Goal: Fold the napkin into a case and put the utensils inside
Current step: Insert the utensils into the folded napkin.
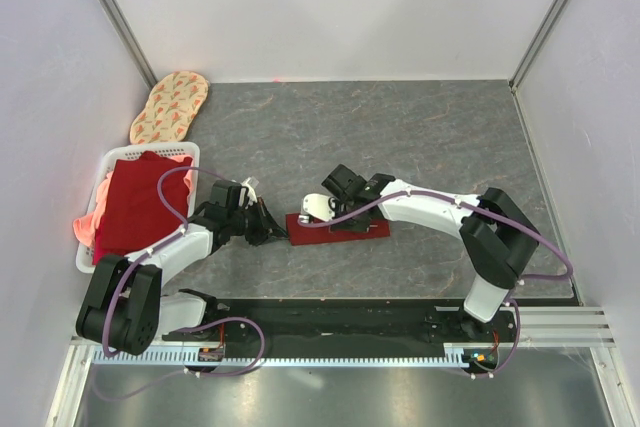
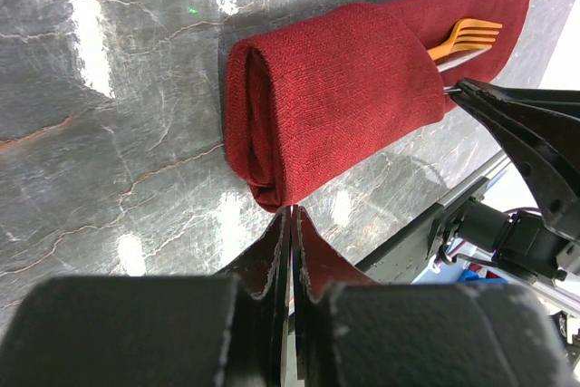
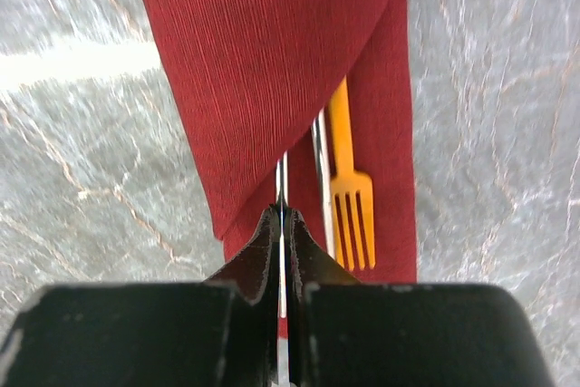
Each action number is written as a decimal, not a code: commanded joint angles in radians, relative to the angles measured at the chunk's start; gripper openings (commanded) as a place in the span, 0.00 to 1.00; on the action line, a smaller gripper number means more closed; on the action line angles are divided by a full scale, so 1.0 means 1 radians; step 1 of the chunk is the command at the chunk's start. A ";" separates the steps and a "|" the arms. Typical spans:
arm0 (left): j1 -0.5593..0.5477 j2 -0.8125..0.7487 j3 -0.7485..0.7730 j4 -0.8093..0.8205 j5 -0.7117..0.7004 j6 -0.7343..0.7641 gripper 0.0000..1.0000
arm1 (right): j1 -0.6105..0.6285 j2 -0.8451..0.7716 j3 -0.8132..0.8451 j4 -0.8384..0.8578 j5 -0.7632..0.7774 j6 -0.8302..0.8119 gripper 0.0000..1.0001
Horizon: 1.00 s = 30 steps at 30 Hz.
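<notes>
The dark red napkin (image 1: 340, 230) lies folded into a flat case (image 2: 335, 97) on the grey table. At its open end a gold fork (image 3: 352, 206) and a silver utensil (image 3: 319, 160) stick out of the pocket. My right gripper (image 3: 281, 215) is shut on another thin silver utensil (image 3: 281, 178), whose far end runs under the case's flap. The right gripper's black fingers (image 2: 526, 124) also show in the left wrist view. My left gripper (image 2: 292, 215) is shut on a bit of the napkin, its tips right at the case's rolled end.
A white basket (image 1: 110, 162) at the left holds a stack of red and pink cloths (image 1: 135, 207). An oval beige patterned mat (image 1: 170, 107) lies at the back left. White walls close in the table on three sides.
</notes>
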 commanded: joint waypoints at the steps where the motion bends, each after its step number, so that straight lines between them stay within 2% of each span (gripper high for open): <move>1: -0.003 0.003 0.004 0.048 0.001 -0.031 0.07 | 0.017 0.036 0.071 -0.003 -0.043 -0.008 0.00; 13: -0.007 -0.001 0.006 0.048 0.003 -0.033 0.07 | 0.025 0.075 0.108 0.010 -0.046 -0.009 0.01; 17: -0.007 -0.011 0.003 0.048 0.012 -0.031 0.07 | 0.025 0.064 0.104 0.016 -0.031 0.012 0.20; 19: -0.007 -0.030 0.003 0.048 0.026 -0.027 0.09 | 0.023 0.038 0.094 0.019 -0.022 0.039 0.25; 22: -0.010 -0.088 0.003 0.039 0.028 -0.019 0.18 | 0.023 -0.021 0.063 0.028 -0.016 0.079 0.35; 23: -0.012 -0.104 0.009 0.033 0.026 -0.016 0.20 | 0.023 -0.040 0.054 0.031 -0.022 0.090 0.51; 24: -0.014 -0.118 0.014 0.025 0.024 -0.011 0.25 | 0.023 -0.058 0.036 0.034 -0.028 0.101 0.82; 25: -0.017 -0.145 0.020 0.007 0.023 -0.008 0.27 | 0.023 -0.095 0.028 0.034 -0.025 0.112 0.98; 30: -0.064 -0.185 0.084 -0.052 0.017 0.003 0.33 | 0.020 -0.279 -0.034 0.045 0.018 0.231 0.98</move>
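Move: The pocket mouth of the folded napkin, where the right hand is taking its pinched metal stick, centres about 3 cm to that hand's left, 1 cm ahead and a centimetre lower. The second metal stick's exposed part lies about 1 cm ahead of the hand, and the fork's tines some 3 cm ahead, both about level sideways and 1 cm lower. From the left hand the mouth lies roughly 10 cm right and 3 cm ahead; its fingertips are at the napkin's near left corner. The metal stick, still pinched in the right fingers, is pushed left into the napkin's pocket by about 2 cm, sinking slightly; the right fingers then open wide, let go of it and rise some 4 cm, with a slight wrist tilt. The left hand stays at the near left corner until late, then parts its fingers partway and lifts clear by about 4 cm. ##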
